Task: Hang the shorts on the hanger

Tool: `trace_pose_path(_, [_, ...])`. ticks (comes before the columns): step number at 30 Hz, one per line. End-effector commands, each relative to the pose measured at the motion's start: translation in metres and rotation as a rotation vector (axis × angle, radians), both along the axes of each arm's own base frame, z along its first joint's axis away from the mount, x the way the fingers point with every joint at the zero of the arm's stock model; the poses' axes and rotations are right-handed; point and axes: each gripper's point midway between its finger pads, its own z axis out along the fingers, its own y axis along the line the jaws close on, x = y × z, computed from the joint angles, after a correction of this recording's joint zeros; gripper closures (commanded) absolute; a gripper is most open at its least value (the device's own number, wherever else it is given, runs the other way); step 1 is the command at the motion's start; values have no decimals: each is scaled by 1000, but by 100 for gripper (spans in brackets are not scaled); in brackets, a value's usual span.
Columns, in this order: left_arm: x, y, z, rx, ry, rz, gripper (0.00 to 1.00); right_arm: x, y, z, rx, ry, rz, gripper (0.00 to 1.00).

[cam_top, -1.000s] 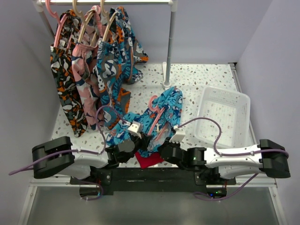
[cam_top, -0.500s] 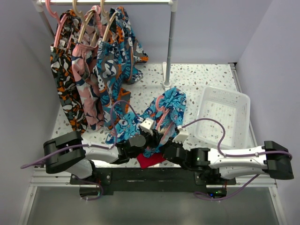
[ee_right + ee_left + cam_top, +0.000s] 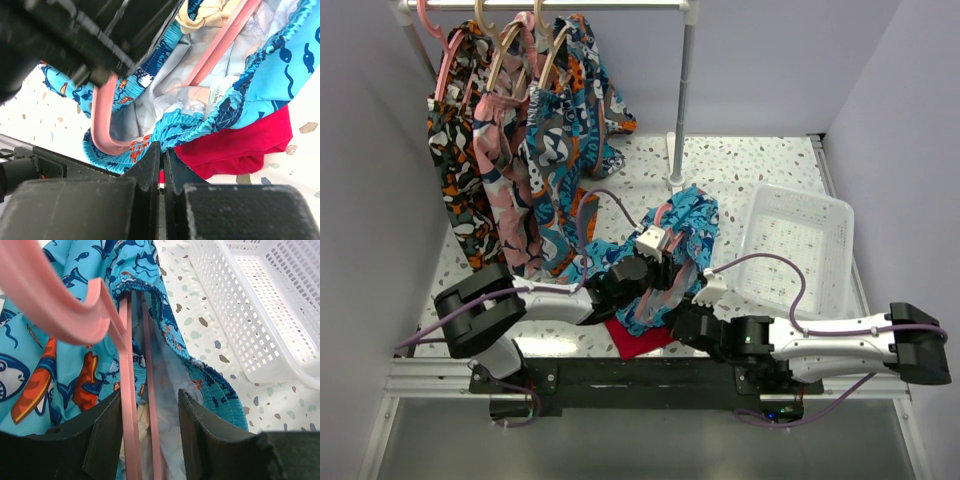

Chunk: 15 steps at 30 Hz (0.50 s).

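The turquoise shorts (image 3: 692, 222) lie bunched on the table in front of both arms, with the pink hanger (image 3: 663, 212) pushed into the waistband. In the left wrist view, two hanger bars (image 3: 131, 405) run between my left gripper's (image 3: 150, 440) open fingers, into the shorts' (image 3: 75, 380) waist opening. My left gripper (image 3: 662, 262) sits over the shorts. My right gripper (image 3: 161, 150) is shut on the elastic waistband of the shorts (image 3: 270, 75), with the hanger's curved end (image 3: 100, 120) just above it. The cream drawstring (image 3: 205, 12) shows inside. My right gripper (image 3: 677, 308) is at the shorts' near edge.
A plain red cloth (image 3: 635, 340) lies under the shorts' near edge, also in the right wrist view (image 3: 235, 150). A white basket (image 3: 795, 250) stands to the right. A rack pole (image 3: 682, 90) stands behind, with several patterned shorts (image 3: 520, 130) hanging at the back left.
My left gripper has moved forward and right along the hanger, deeper over the shorts. The hanger's hook has shifted slightly right. The right gripper has kept its hold on the waistband.
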Motion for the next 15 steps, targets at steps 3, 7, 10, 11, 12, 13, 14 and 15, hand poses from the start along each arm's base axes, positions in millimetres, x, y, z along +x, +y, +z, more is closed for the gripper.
trace_pose_path(3, [23,-15,18,-6,-33,-12,51,7,-11,3,14,-30,-60,100])
trace_pose_path(7, [30,-20,20,-2,-45,-18,64,7,-12,4,13,-30,-59,100])
trace_pose_path(10, [31,-27,24,-18,-57,-38,98,8,-11,10,8,-41,-56,100])
trace_pose_path(11, [31,-27,25,-22,-57,-38,100,9,-11,12,6,-44,-55,100])
trace_pose_path(12, [31,-30,29,-34,-62,-45,100,9,-12,15,-10,-57,-49,100])
trace_pose_path(13, [31,-30,34,-52,-62,-41,100,11,-9,27,4,-68,-48,100])
trace_pose_path(14, [31,-30,39,-66,-67,-38,100,13,-8,35,5,-83,-47,100])
trace_pose_path(15, [34,-25,43,-77,-70,-3,100,14,-9,41,-21,-104,-32,100])
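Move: Just ahead of the half-open left hand is the pink hanger's neck, about 3 cm farther out and 2 cm to its right, at nearly fingertip height. The far end of the shorts' waistband lies some 11 cm ahead and 5 cm right, the red cloth about 6 cm back, 4 cm left and 8 cm lower; the white basket stands roughly 26 cm right, 6 cm farther out. From the right hand, pinching the near waistband, the neck is about 10 cm straight ahead. Sliding level along the hanger, the left hand goes about 2.5 cm forward and some 1.5 cm right, its bar between the open fingers, then shuts them from half open to nearly closed, pinching the hanger just below the hook. The right hand keeps its pinch on the near waistband and eases about 1 cm to its right. ##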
